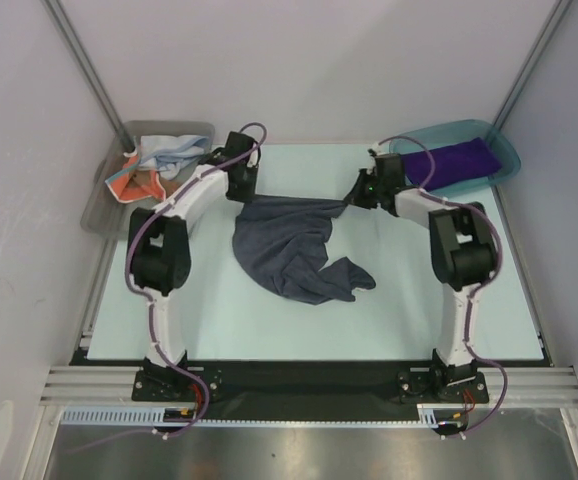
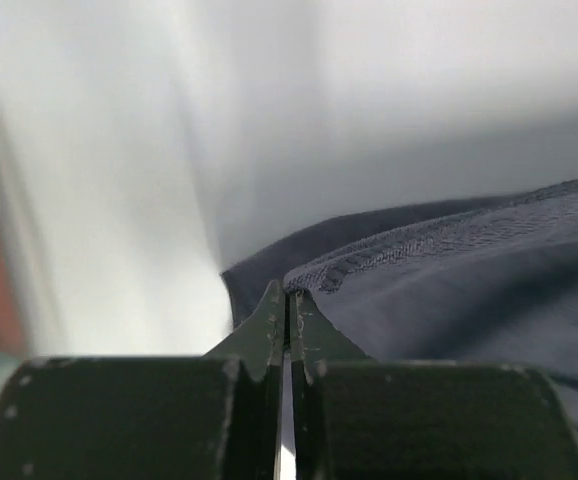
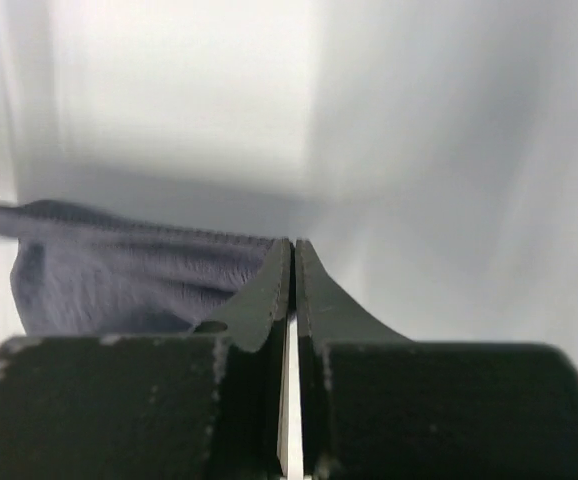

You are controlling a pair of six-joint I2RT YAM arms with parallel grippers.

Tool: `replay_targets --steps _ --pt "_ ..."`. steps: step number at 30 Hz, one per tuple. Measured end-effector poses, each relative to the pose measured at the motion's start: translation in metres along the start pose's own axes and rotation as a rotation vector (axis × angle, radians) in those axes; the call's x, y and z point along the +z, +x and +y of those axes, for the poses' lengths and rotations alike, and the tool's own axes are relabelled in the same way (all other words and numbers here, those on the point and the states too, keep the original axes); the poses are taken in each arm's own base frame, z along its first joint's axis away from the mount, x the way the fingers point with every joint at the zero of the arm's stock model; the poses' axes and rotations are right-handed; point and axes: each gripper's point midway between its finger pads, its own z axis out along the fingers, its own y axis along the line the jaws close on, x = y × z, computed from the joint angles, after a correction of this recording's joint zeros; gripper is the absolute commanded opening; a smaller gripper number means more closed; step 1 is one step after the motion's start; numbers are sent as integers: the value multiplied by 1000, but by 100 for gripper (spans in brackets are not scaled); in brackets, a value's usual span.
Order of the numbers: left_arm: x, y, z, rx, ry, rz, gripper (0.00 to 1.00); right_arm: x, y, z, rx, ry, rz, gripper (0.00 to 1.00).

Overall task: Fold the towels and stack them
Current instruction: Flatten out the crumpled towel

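A dark grey-blue towel (image 1: 289, 250) lies crumpled mid-table, its far edge pulled into a line between both grippers. My left gripper (image 1: 243, 196) is shut on that towel's left corner; in the left wrist view the stitched hem (image 2: 389, 255) runs into the closed tips of the left gripper (image 2: 289, 293). My right gripper (image 1: 350, 203) is shut on the right corner, and in the right wrist view the cloth (image 3: 119, 280) reaches the closed tips of the right gripper (image 3: 294, 243) from the left. A deep purple towel (image 1: 454, 160) lies in the teal bin. Orange-red (image 1: 129, 183) and pale (image 1: 169, 150) towels sit heaped in the grey bin.
The grey plastic bin (image 1: 169, 126) stands at the far left corner and the teal translucent bin (image 1: 509, 160) at the far right. White walls and metal frame posts enclose the pale green table (image 1: 419, 310).
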Motion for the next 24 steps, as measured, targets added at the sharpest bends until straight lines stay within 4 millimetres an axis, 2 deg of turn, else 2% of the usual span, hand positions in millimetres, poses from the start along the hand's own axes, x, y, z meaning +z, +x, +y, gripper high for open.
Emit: replay_targets --steps 2,5,7,9,11,13,16,17,20,24 --pt "-28 2 -20 -34 88 -30 0 -33 -3 -14 1 28 -3 0" --pt "-57 16 -41 -82 206 -30 6 -72 -3 -16 -19 35 -13 0" --pt "-61 29 -49 -109 262 -5 14 -90 6 -11 -40 24 -7 0" --pt "-55 45 -55 -136 302 35 19 -100 19 -10 -48 14 14 0" --pt "-42 66 -60 -157 327 104 25 -101 33 -12 -52 7 46 0" --pt "-33 73 -62 -159 337 133 28 -101 45 -16 -48 9 85 0" --pt "-15 80 -64 -150 338 166 43 -99 53 -17 -41 0 113 0" --pt "-11 81 -65 -144 336 172 49 -98 55 -17 -41 -4 120 0" --pt "-4 78 -63 -113 327 166 54 -94 62 -20 -35 -8 143 0" --pt "-3 70 -61 -55 330 132 57 -90 69 -25 -29 -10 165 0"
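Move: Both my hands already pinch the dark grey crumpled towel's far edge, just above the table. Its bunched middle lies about 20 cm back and 17 cm right of my left hand, 5 cm lower; from my right hand it is some 18 cm back, 20 cm left and 3 cm down. The loose flap lies about 27 cm back and 1 cm left of my right hand. The grey bin's middle is about 33 cm left and 5 cm ahead of my left hand. I swing the towel's far edge back towards its bunched middle with both hands, my right about 11 cm and my left some 8 cm, both drifting right and rising briefly before sinking. My left hand, rolling its left side down some 20 degrees, opens as it lowers, lets go of its corner and eases slightly forward at the end; my right keeps its pinch. ##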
